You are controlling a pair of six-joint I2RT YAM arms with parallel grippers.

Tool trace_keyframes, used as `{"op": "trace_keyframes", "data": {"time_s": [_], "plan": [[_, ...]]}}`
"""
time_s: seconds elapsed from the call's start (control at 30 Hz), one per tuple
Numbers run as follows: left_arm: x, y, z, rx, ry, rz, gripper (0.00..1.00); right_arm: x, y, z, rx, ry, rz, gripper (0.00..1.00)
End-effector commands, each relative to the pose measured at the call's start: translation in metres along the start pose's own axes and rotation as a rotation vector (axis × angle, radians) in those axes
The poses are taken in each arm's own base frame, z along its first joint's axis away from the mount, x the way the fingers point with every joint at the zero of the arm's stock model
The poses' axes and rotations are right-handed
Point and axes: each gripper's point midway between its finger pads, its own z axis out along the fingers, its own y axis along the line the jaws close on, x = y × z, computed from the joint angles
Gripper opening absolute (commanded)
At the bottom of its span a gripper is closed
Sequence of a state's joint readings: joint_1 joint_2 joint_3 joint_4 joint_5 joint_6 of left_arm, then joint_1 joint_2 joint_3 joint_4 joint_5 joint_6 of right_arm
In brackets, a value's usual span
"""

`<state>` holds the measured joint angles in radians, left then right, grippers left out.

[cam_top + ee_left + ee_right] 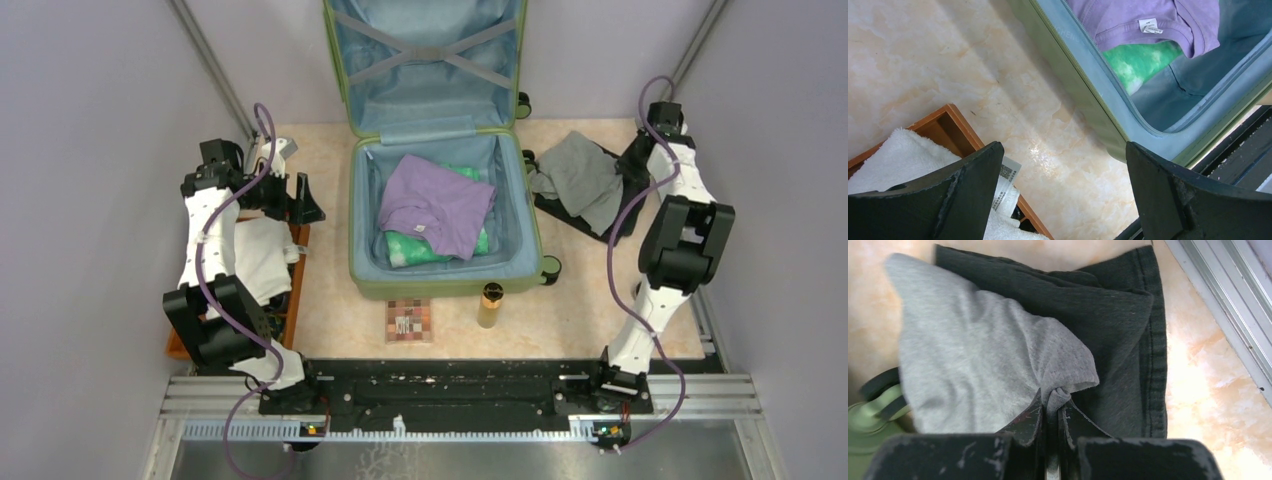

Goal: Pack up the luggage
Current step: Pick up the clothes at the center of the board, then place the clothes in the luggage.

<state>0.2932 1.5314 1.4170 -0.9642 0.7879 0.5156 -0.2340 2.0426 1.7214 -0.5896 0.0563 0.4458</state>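
Note:
The luggage [440,288] lies open in the middle, its lid upright at the back. Inside it a purple shirt [440,205] lies over a green tie-dye garment [425,248]. To its right, a grey garment [585,178] rests on a dark garment [612,228]. My right gripper [1053,405] is shut on a bunched fold of the grey garment [973,355], above the dark garment [1118,340]. My left gripper [1063,146] hangs wide open and holds nothing, over the floor between the luggage wall [1088,105] and a wooden tray [955,125].
The wooden tray [298,290] at the left holds a white towel [262,255] with a label. An amber bottle [490,305] and a small checkered palette [408,320] lie in front of the luggage. A metal rail [450,385] runs along the near edge, and walls close in both sides.

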Motion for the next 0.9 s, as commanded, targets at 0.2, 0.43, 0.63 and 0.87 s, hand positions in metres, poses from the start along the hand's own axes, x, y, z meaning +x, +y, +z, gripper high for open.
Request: {"op": "trace_keyframes", "data": {"time_s": [0.2, 0.43, 0.63, 0.87], "plan": [[-0.022, -0.008, -0.012, 0.000, -0.054, 0.068, 0.98, -0.060, 0.095, -0.152, -0.279, -0.300, -0.099, 0.00], [-0.026, -0.016, -0.021, -0.001, -0.058, 0.070, 0.98, -0.035, 0.164, -0.246, -0.434, -0.370, -0.260, 0.00], [-0.027, -0.021, -0.030, -0.016, -0.051, 0.067, 0.99, 0.011, 0.223, -0.337, -0.592, -0.402, -0.403, 0.00], [-0.028, -0.028, -0.041, -0.051, -0.064, 0.078, 0.99, 0.099, 0.286, -0.419, -0.837, -0.327, -0.521, 0.00]]}}
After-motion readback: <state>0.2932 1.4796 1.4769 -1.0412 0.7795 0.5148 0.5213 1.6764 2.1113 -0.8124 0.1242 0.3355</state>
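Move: The grey clothes are already pinched at their outer right end by the right hand; their middle lies about 9 cm to its left, 1 cm back and 3 cm lower. Under them the black clothes centre some 7 cm left and 4 cm back, 4 cm below. The suitcase they go to is about 41 cm left, 10 cm back and at roughly hand height. From the left hand that suitcase is about 29 cm right, 4 cm ahead and 7 cm lower. The grey clothes stay clamped in the shut right fingers as that hand whisks them off the black pile, at first mostly up, then more and more to the left and somewhat back, towards and over the suitcase: about 34 cm left and 30 cm up. On the way the hand swings counter-clockwise some 40 degrees and its fingers tilt up. The left hand, open and empty, rises about 3 cm. ##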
